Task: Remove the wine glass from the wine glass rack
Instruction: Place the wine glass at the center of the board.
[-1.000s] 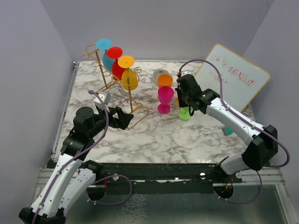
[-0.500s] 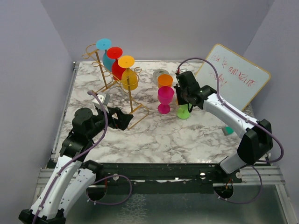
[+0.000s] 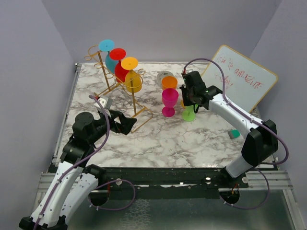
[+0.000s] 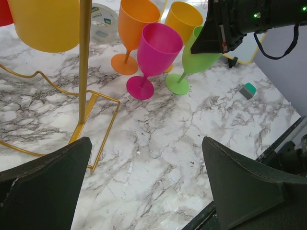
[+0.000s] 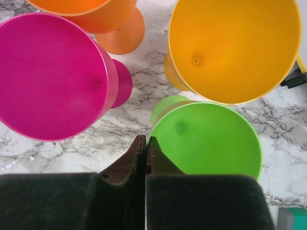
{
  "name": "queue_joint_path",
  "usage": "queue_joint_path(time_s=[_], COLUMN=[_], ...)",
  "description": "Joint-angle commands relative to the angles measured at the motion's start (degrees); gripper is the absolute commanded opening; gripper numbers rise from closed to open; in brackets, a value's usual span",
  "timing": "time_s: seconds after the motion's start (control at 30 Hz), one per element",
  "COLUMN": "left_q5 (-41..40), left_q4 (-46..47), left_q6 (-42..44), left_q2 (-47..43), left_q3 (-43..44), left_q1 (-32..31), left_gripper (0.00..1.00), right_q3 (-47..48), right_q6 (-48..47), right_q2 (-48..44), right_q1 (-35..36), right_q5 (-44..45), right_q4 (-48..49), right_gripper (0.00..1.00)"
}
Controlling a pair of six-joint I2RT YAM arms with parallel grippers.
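Note:
The gold wire wine glass rack (image 3: 116, 87) stands at the back left, its post (image 4: 85, 62) close in the left wrist view. A blue (image 3: 110, 57), a red (image 3: 119, 67) and a yellow wine glass (image 3: 133, 80) hang on it upside down. An orange (image 3: 169, 82), a magenta (image 3: 169, 98) and a green wine glass (image 3: 189, 115) stand on the marble. My right gripper (image 5: 146, 140) is shut on the green glass's rim (image 5: 211, 139), and the foot (image 4: 177, 84) is on the table. My left gripper (image 4: 146, 182) hangs open and holds nothing, near the rack's base.
A whiteboard (image 3: 242, 81) leans at the back right. A second yellow-orange glass (image 5: 235, 48) stands right behind the green one. A white round object (image 3: 164, 75) lies behind the orange glass, and a small teal block (image 3: 233, 134) lies on the right.
The right arm's elbow swung toward the back and the green glass shifted a little away from me. The left arm barely moved.

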Motion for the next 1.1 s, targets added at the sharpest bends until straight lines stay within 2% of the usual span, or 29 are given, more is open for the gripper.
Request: queue_joint_path(time_s=[0.0, 0.2, 0.27, 0.6, 0.8, 1.07], left_q5=[1.7, 1.9, 1.9, 2.4, 5.1, 3.7], left_q4=[0.3, 0.3, 0.0, -0.1, 0.0, 0.0], left_q6=[0.0, -0.4, -0.1, -0.3, -0.3, 0.3], left_q2=[-1.1, -2.1, -2.2, -1.3, -0.8, 1.5], left_q3=[-0.1, -0.3, -0.1, 0.1, 0.6, 2.2], left_q1=[0.0, 0.0, 0.0, 0.0, 0.0, 0.0], left_gripper=[0.99, 0.99, 0.99, 0.99, 0.99, 0.99], right_q3=[2.0, 4.5, 4.3, 5.6, 7.2, 7.7], right_q6=[-1.2, -1.3, -1.5, -2.8, -0.8, 0.9], right_q2=[1.4, 2.9, 2.5, 1.8, 1.1, -2.2], right_q1=[-0.3, -0.3, -0.3, -0.3, -0.3, -0.3], right_q5=[-2.6, -3.3, -3.7, -5.4, -9.5, -19.0], right_q4=[-0.4, -2.1, -1.7, -2.9, -4.3, -3.5], right_gripper=[0.04, 0.05, 0.12, 0.34, 0.35, 0.38])
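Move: The green glass stands at my right fingertips, which are shut on the left side of its rim: its middle is about 3 cm to the right, 1 cm ahead and 6 cm down. The pink glass is roughly 6 cm left and 3 cm ahead of my right hand, the yellow one 7 cm ahead and 2 cm right, the orange one 8 cm ahead and 5 cm left. From my left hand the green glass lies about 15 cm ahead, 27 cm right and 17 cm lower. I ease my right hand about 1 cm left with the green glass's rim still between the fingertips, then open them to about a third and let go of it. From there I carry on left towards the pink glass and up, nearly 4 cm left and 2.5 cm up in all, turning the hand some 10 degrees counter-clockwise with its left side rising. ##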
